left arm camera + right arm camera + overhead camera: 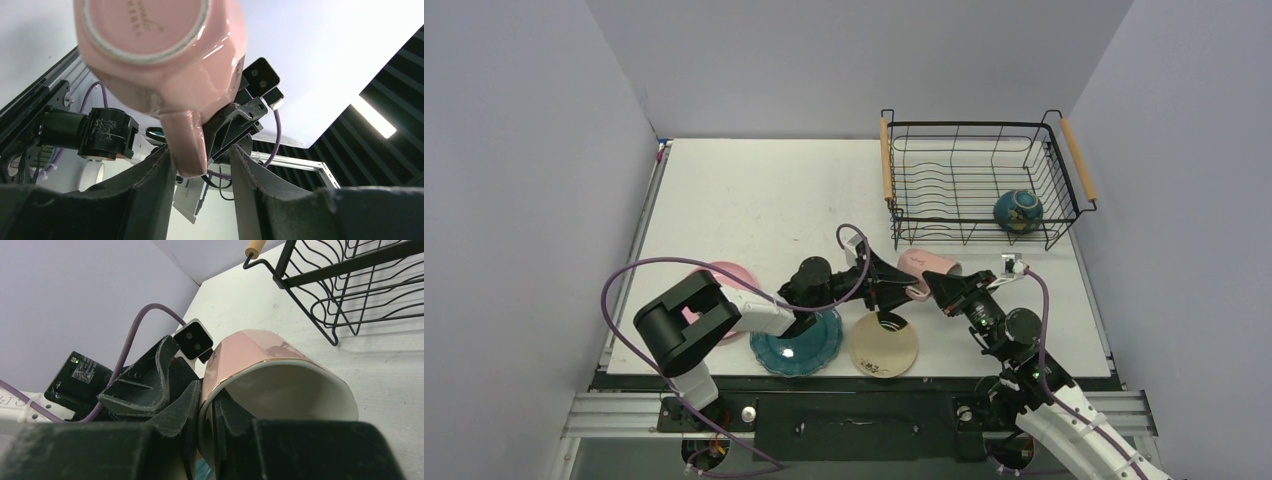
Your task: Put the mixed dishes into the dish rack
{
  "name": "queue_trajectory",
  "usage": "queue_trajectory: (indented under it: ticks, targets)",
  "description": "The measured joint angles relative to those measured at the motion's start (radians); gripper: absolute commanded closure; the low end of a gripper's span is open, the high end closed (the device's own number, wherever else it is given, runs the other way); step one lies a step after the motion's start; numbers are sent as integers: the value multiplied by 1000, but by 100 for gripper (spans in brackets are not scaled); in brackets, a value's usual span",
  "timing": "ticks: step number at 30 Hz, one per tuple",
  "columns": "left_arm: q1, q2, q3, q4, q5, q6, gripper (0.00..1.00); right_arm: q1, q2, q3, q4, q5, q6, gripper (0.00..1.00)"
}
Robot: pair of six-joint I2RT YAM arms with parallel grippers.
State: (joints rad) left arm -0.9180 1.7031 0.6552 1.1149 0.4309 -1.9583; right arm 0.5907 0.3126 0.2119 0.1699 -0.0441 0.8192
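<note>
The pink cup [929, 264] is held in the air, tipped on its side, just in front of the dish rack [887, 160]. My right gripper [209, 392] is shut on the pink cup [280, 375], one finger inside the rim and one outside. My left gripper [200, 149] is open around the handle of the pink cup [165, 55]; the handle touches one finger and a gap shows at the other. A dark-teal bowl [1018, 211] sits in the rack. The teal scalloped plate [814, 350], cream dish [884, 345] and pink plate [734, 272] lie near the front edge, partly under the left arm.
The two grippers meet nose to nose at the cup, left gripper [902, 287] and right gripper [936, 284]. The white table [754, 200] is walled at the left, back and right. The dish rack [350, 285] stands at the back right. Purple cables loop over both arms.
</note>
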Motion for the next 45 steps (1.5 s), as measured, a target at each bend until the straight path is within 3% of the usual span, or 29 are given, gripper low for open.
queue_trajectory:
  ticks: [5,14,20,24,26,28,32,36,45]
  targets:
    - [2,-6,5,-43,8,24,70,18,35,0,13,-7,-12,100]
    - [3,-6,6,-72,24,38,78,98,66,15,32,26,-67,100]
    - [16,-16,5,-74,53,41,100,164,66,33,23,94,-120,100]
    - [24,-52,5,-108,71,86,100,203,66,57,-1,127,-140,100]
    - [28,-79,6,-147,73,126,100,214,68,73,-25,135,-145,90]
    - [34,-127,13,-233,72,198,100,223,79,101,-68,146,-141,70]
    - [69,-243,38,-449,34,399,100,229,102,182,-160,187,-135,46]
    - [122,-335,57,-595,-21,557,100,228,104,217,-201,217,-123,39]
    - [141,-380,171,-858,-80,859,100,228,159,280,-336,232,-100,36]
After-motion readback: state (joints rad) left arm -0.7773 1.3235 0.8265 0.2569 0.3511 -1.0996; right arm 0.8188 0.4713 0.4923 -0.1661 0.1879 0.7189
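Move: The pink mug, still pinched at its rim by the right hand, has its handle between the left hand's open fingers; its body centres about 4 cm ahead and 3 cm right of that hand, level with it. The cream plate lies roughly 20 cm below, 3 cm left and 1 cm back. From the right hand, the mug's middle is some 3 cm ahead and 1 cm left, and the left gripper about 4 cm left, level, 0 ahead. Sinking barely 1 cm, the left hand closes its fingers on the mug's handle while the right, still gripping the rim, eases about 2.5 cm left and slightly back. The right fingers then open and come free; the left carries the mug some 6 cm left and 4 cm forward, away from the right gripper, tipping its fingers about 30 degrees down and rolling its forward side up by roughly 35. ##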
